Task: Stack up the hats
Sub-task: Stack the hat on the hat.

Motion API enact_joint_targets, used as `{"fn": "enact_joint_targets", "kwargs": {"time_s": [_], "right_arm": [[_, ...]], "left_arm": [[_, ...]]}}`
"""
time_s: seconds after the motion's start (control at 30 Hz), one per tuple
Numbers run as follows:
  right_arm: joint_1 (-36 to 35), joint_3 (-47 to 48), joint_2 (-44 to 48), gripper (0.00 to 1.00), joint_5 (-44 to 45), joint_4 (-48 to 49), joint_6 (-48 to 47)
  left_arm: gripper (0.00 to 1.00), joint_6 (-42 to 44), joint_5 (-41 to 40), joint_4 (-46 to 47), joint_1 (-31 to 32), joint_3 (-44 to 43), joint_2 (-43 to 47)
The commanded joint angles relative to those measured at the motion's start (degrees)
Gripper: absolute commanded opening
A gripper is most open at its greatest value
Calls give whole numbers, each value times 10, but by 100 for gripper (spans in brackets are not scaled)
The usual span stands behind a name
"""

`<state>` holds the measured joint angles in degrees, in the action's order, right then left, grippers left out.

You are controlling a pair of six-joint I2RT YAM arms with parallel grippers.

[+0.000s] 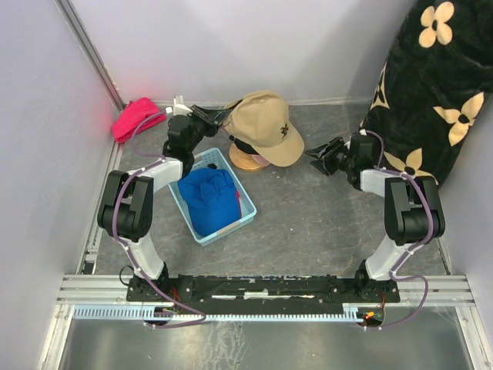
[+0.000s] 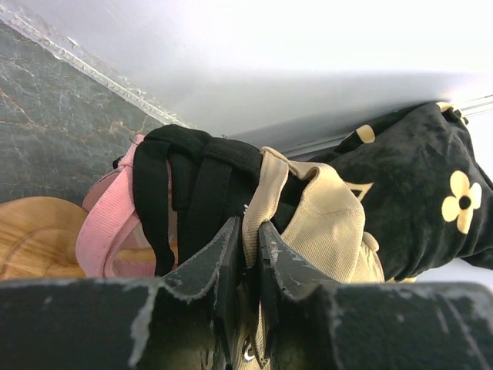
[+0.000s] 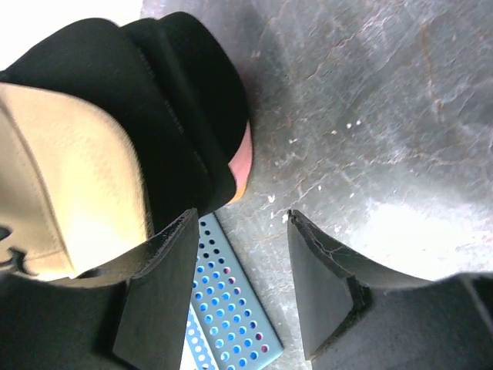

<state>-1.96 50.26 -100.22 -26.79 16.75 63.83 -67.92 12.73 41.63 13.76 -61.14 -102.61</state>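
Note:
A tan hat tops a pile of hats on a round wooden stand at the back of the table. My left gripper is to the left of it, shut on its tan back strap. Under the tan hat lie a black hat and a light pink hat. A blue hat lies in the basket. My right gripper stands open just right of the pile's brims, with nothing between its fingers. In the right wrist view the tan brim and a black brim lie to its left.
A light blue perforated basket sits in front of the stand. A red-pink cloth bundle lies in the back left corner. A black blanket with cream flowers fills the back right. Walls close in the left and back sides.

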Motion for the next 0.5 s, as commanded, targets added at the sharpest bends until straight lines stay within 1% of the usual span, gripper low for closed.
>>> {"fn": "enact_joint_targets", "kwargs": {"time_s": [0.0,0.1,0.2,0.33,0.47], "right_arm": [[2,-50,71,58,13,134,62],[0,-85,99,60,17,176,99],[-7,-118,99,61,16,257,153],[-32,-108,65,61,9,323,193],[-58,-86,31,61,11,349,211]], "left_arm": [[25,19,16,-93,-11,14,-27],[26,16,24,-91,-12,17,-28],[26,13,26,-86,-12,27,-25],[27,9,29,-80,-13,37,-24],[27,4,35,-74,-13,39,-24]]}}
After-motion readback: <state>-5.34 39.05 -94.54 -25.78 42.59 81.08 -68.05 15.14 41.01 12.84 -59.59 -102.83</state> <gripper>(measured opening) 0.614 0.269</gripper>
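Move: The tan hat's brim, which the right hand goes for, lies about 5 cm to its left, 2 cm ahead and 5 cm above. The tan crown's middle is some 11 cm left, 4 cm ahead and 9 cm up; the black hat sits just under it, around 12 cm left, 4 cm ahead and 5 cm up. From the left hand, which has the tan hat's back strap, the black hat is about 8 cm right, 4 cm back and 9 cm below. The tan hat's back strap stays between the left hand's nearly shut fingers as that hand sinks about 1.5 cm towards the black hat. The right hand, fingers staying open, rises some 6 cm beside the brim, first easing back a little, then swinging left over 2 cm so the fingers straddle the brim's edge; it rolls left side up and tips its fingers upward, some 20 degrees in all. ##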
